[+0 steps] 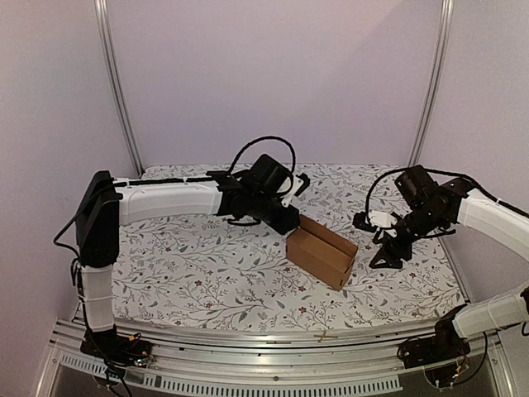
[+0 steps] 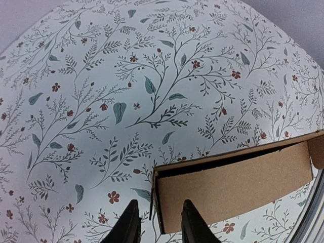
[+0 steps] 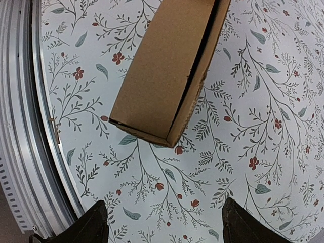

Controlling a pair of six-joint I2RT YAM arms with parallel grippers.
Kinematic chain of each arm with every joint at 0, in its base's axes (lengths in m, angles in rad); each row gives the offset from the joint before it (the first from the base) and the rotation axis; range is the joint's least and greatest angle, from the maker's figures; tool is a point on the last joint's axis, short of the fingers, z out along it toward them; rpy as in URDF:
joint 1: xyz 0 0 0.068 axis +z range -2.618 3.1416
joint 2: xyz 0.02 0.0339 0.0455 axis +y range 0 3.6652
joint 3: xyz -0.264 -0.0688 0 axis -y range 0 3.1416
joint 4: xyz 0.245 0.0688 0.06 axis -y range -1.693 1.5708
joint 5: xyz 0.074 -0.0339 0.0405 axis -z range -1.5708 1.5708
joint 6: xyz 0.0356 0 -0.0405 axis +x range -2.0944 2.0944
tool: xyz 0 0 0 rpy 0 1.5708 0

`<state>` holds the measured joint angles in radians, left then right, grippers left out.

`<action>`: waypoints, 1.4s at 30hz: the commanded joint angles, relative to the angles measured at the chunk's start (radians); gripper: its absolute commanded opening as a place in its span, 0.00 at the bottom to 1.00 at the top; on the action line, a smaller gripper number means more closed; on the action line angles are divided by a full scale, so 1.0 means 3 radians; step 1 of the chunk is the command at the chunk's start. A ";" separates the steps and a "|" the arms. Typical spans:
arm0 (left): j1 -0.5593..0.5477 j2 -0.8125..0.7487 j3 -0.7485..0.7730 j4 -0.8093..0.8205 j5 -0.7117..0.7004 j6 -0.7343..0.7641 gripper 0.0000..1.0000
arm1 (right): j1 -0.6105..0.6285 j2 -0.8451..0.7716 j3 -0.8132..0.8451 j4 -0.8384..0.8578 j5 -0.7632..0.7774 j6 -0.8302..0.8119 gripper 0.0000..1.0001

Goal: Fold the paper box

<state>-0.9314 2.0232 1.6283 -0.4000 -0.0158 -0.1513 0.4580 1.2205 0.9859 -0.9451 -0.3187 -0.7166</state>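
Note:
The paper box [image 1: 321, 252] is a small brown cardboard carton, its top covered by a folded-in flap, lying on the floral tablecloth right of centre. My left gripper [image 1: 291, 222] is at its far-left end. In the left wrist view the box [image 2: 233, 187] has its thin end wall between the two dark fingers [image 2: 129, 223]. The left gripper [image 2: 159, 225] is partly open, with a gap showing on each side of that wall. My right gripper [image 1: 385, 251] hovers to the right of the box. It [image 3: 162, 228] is wide open and holds nothing. The box [image 3: 162, 76] lies ahead of it, apart.
A floral cloth [image 1: 190, 265] covers the table. An aluminium rail [image 1: 273, 339] runs along the near edge and also shows in the right wrist view [image 3: 20, 126]. Upright frame posts [image 1: 116, 83] [image 1: 431, 83] stand at the back corners before plain lilac walls.

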 commanded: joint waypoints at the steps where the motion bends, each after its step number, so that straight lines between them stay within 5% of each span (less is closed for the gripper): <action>1: 0.0067 0.0093 0.0189 -0.0118 0.0027 0.0006 0.24 | 0.0063 0.0100 0.0004 0.0097 0.0030 -0.0005 0.74; 25: 0.0082 0.0307 0.0466 -0.0399 0.0144 -0.0057 0.00 | 0.0542 0.0358 -0.0025 0.0304 0.0550 -0.0018 0.62; 33: 0.0079 0.0236 0.0406 -0.0403 0.0121 -0.0112 0.00 | 0.0705 0.0341 0.0006 0.0333 0.0471 -0.0104 0.53; 42: 0.0083 0.0289 0.0445 -0.0416 0.0136 0.0081 0.00 | 0.0910 0.0224 -0.0041 0.0228 0.0101 -0.0206 0.54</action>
<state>-0.9180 2.1139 1.7653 -0.4953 0.0151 -0.1520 0.7090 1.3075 0.9688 -0.8730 -0.2253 -0.7647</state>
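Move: The left fingers straddle the box's far left corner, whose upper edge is about 2 cm farther ahead, 2 cm to the right and 2 cm below the hand point. From this hand, the box's middle lies some 6 cm back, 7 cm right and 6 cm lower. For the right hand, the box's right end is about 8 cm to the left, 1 cm back and 5 cm down; the box's middle is roughly 15 cm left and 2 cm ahead. Leftward towards the box's right end goes the right hand, about 5 cm, first sinking some 3 cm and later drawing back nearly as far; it swings roughly 15 degrees counter-clockwise and its fingers narrow but stay open, one seeming to bear on that end. The left hand eases barely a centimetre ahead and right, rising slightly then settling lower, shuts its fingers on the corner's upper edge and holds there. ##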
